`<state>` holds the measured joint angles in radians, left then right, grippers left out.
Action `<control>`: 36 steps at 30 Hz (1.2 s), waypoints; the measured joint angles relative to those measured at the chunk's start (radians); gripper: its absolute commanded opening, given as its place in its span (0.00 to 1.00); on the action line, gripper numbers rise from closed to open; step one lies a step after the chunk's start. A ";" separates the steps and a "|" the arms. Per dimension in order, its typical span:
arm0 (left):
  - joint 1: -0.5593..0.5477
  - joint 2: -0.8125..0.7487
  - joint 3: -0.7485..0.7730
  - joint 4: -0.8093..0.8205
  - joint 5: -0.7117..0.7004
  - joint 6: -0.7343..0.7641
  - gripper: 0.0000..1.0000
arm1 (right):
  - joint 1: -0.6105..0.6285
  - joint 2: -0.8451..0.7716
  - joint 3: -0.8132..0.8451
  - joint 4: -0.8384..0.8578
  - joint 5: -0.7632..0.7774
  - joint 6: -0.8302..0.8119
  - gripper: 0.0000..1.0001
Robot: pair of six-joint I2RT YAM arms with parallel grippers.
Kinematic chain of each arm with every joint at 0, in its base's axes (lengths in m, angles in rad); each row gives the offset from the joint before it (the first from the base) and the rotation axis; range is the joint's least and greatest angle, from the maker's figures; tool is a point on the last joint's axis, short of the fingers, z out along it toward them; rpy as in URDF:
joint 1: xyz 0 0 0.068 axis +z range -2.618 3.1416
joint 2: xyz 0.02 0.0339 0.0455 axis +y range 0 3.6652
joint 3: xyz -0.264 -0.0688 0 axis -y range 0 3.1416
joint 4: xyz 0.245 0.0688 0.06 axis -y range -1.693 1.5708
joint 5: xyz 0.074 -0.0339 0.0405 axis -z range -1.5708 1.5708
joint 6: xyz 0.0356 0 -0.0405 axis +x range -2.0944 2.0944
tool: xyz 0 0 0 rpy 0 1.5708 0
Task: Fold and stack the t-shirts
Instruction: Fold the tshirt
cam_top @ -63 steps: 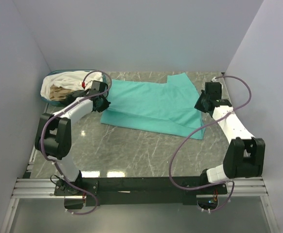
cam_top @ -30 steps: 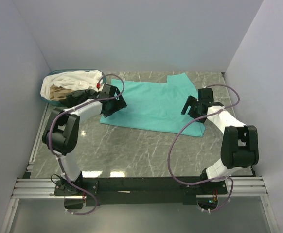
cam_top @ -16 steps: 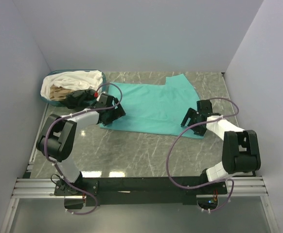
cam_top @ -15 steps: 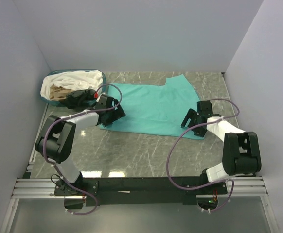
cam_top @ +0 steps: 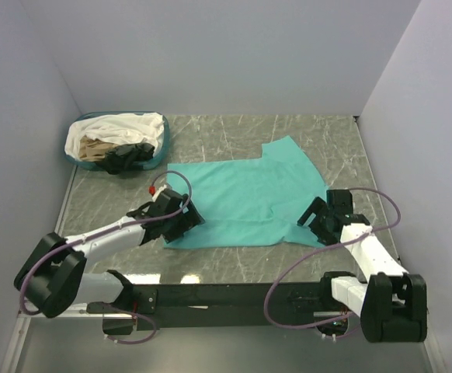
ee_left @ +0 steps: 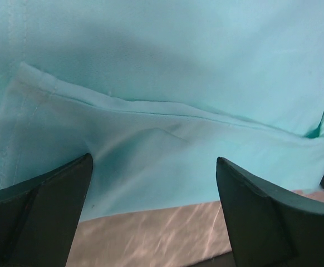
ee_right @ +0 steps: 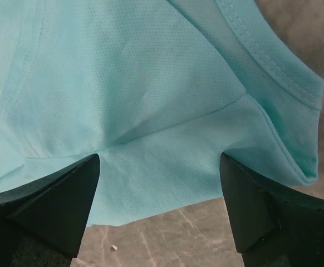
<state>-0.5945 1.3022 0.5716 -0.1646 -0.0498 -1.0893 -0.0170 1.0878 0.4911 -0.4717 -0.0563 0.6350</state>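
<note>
A plain teal-green t-shirt (cam_top: 249, 198) lies spread on the marble table, one sleeve pointing to the back right. My left gripper (cam_top: 181, 221) hovers over its near left corner, fingers wide open. In the left wrist view the left gripper (ee_left: 153, 167) straddles the near hem of the shirt (ee_left: 167, 72), holding nothing. My right gripper (cam_top: 313, 217) is open over the near right corner. In the right wrist view the right gripper (ee_right: 160, 167) spans a folded edge of the shirt (ee_right: 123, 83). White (cam_top: 121, 124), beige (cam_top: 94, 148) and black (cam_top: 129, 155) t-shirts lie heaped in the basket.
The oval teal-rimmed basket (cam_top: 165, 138) stands at the back left corner. Bare marble table (cam_top: 234, 260) shows between the shirt's near hem and the arm bases. Walls close in the left, back and right sides.
Both arms have drawn back toward the near edge and lowered. The teal shirt has slid nearer with them and lies flatter. Both grippers have opened.
</note>
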 measured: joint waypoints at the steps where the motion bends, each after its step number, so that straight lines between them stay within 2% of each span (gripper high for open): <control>1: -0.014 -0.024 -0.013 -0.023 -0.001 -0.014 1.00 | -0.002 -0.028 -0.013 -0.012 -0.001 0.005 0.95; 8: -0.045 -0.117 0.009 -0.232 -0.077 -0.048 0.99 | -0.005 -0.167 0.010 -0.121 0.010 0.022 0.95; 14: -0.015 -0.036 0.278 -0.330 -0.213 0.032 1.00 | -0.005 -0.191 0.194 -0.141 0.055 -0.043 0.95; 18: 0.080 0.124 0.494 -0.301 -0.238 0.122 0.99 | -0.005 -0.174 0.257 -0.108 0.042 -0.100 0.95; 22: 0.150 0.356 0.719 -0.295 -0.267 0.190 0.99 | -0.005 -0.126 0.263 -0.092 0.019 -0.142 0.95; 28: 0.170 0.674 1.055 -0.393 -0.329 0.239 0.99 | -0.005 -0.071 0.264 -0.084 0.007 -0.170 0.94; 36: 0.195 0.812 1.108 -0.477 -0.348 0.215 0.93 | -0.005 -0.068 0.260 -0.061 0.018 -0.180 0.93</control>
<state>-0.3992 2.1139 1.6794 -0.6415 -0.3981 -0.8745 -0.0223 1.0195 0.7509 -0.5323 -0.0380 0.4545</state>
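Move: For the left hand, the t-shirt's far edge, just in from its left corner, lies about 19 cm ahead and 4 cm to the left, barely below finger height. Of the left hand, the basket stands some 27 cm ahead and 26 cm left, and the shirt's near edge runs about 9 cm behind. From the right hand that far-edge spot is roughly 19 cm ahead and 46 cm left; the sleeve tip is some 28 cm ahead and 9 cm left. With open fingers still on the cloth, the left hand drags back about 3 cm, then arcs up and forward over the t-shirt and down to its far edge beside the basket, ending some 23 cm ahead of its start, still open and low, its left side rolled up some 25 degrees. The right hand eases back a centimetre or so, comes free of the cloth and rises about 10 cm while going some 5 cm forward, tipping its open fingers outward, then hovers over the right part of the shirt. ##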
